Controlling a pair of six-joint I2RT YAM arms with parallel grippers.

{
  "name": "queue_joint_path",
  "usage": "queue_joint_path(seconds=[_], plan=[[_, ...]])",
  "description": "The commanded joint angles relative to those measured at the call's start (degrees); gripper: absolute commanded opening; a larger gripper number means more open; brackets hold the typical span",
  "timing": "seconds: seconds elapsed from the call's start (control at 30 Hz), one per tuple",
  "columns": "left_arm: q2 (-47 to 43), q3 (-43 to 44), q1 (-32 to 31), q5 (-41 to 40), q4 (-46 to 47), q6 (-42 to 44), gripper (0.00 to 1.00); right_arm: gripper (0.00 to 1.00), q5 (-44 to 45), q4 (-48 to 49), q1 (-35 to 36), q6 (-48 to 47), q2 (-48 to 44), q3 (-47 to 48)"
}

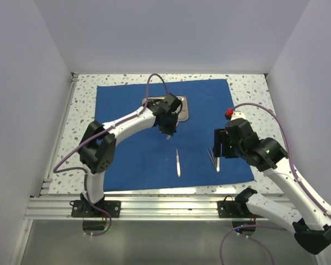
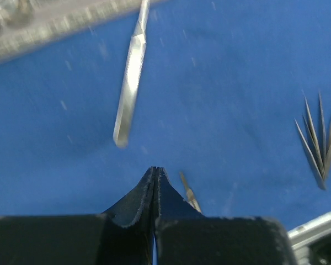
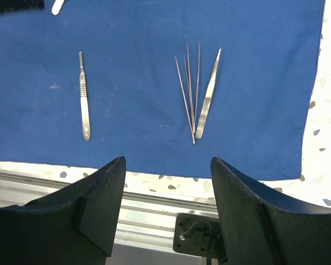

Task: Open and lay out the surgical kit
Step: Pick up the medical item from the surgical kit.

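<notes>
The royal-blue cloth (image 1: 132, 154) lies spread flat on the table. The steel tray (image 1: 184, 108) sits at its far middle, partly hidden by my left arm. My left gripper (image 1: 169, 133) hovers just in front of the tray, jaws pressed together (image 2: 155, 170), with a thin silver instrument (image 2: 190, 192) poking out from behind its right finger. A scalpel-like handle (image 1: 178, 163) (image 3: 84, 96) lies mid-cloth. Several fine tweezers lie to the right. My right gripper (image 1: 219, 144) (image 3: 168, 160) hangs open above them, holding nothing.
A small red knob (image 1: 229, 114) shows at the cloth's right edge by the right arm. An aluminium rail (image 1: 154, 205) runs along the near edge. Speckled tabletop (image 1: 254, 99) borders the cloth, and white walls close in on three sides.
</notes>
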Motion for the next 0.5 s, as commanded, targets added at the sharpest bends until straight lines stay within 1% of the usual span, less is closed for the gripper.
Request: queue_joint_path(seconds=[0.0, 0.07, 0.1, 0.13, 0.17, 0.2, 0.23, 0.27, 0.3, 0.33, 0.47], plan=[[-7.24, -6.29, -4.72, -6.12, 3.31, -9.28, 0.00, 0.67, -3.00, 1.86, 0.00, -1.31, -1.40, -1.06], [-8.91, -8.67, -5.87, -6.84, 5.06, -10.61, 0.00, 0.66, -3.88, 2.04, 0.00, -1.49, -2.20, -1.77], [-9.27, -9.99, -6.13, -8.75, 5.42, -10.61, 0.00, 0.67, -4.58, 1.95, 0.00, -1.58, -2.37, -2.29], [-9.36, -10.17, -6.49, -10.08, 5.51, -10.26, 0.08, 0.67, -4.94, 1.87, 0.09, -1.66, -2.81, -2.47], [-9.27, -10.09, -6.40, -11.22, 5.60, -9.65, 0.28, 0.67, -5.29, 1.69, 0.00, -1.84, -3.07, -2.56], [-9.10, -9.65, -6.49, -13.76, 5.77, -8.95, 0.37, 0.66, -5.55, 1.43, 0.00, -2.01, -3.25, -2.74], [-8.66, -9.04, -6.40, -15.18, 5.78, -7.20, 0.43, 0.66, -5.64, 1.34, 0.09, -2.02, -3.77, -2.82], [-7.26, -7.20, -6.40, -16.23, 5.78, -5.96, 0.52, 0.66, -5.64, 1.16, 0.09, -2.19, -4.04, -2.82], [-6.20, -5.97, -6.40, -18.33, 5.60, -4.65, 0.55, 0.66, -5.38, 0.64, 0.09, -2.37, -4.22, -2.65], [-3.67, -2.82, -6.31, -19.66, 4.03, -2.63, 0.60, 0.66, -5.29, 0.46, 0.09, -2.54, -4.39, -2.48], [3.01, 4.39, -6.14, -22.57, 1.73, 2.91, 0.60, 0.66, -3.89, -1.21, 0.00, -2.89, -4.57, -1.25]])
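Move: The medical item by the tray lies about 4 cm ahead of the left hand, 2 cm to its right and some 7 cm below. The tray's middle is roughly 13 cm ahead and 1 cm to the left. The loose scalpel lies about 11 cm back and 4 cm right, the tweezers and needles about 9 cm back and 19 cm right. From the right hand the medical item is some 17 cm ahead, 22 cm left and 20 cm below. Backwards first, the left hand draws about 5 cm towards its base with shut fingers, then turns round and comes forward again by the same amount, ending over the near end of the medical item. The height barely changes. The fingers open to a little over half, and the wrist tilts some 15 degrees so that they point farther forward and less to the right. The right hand, open and empty, eases back 1 to 2 cm. ##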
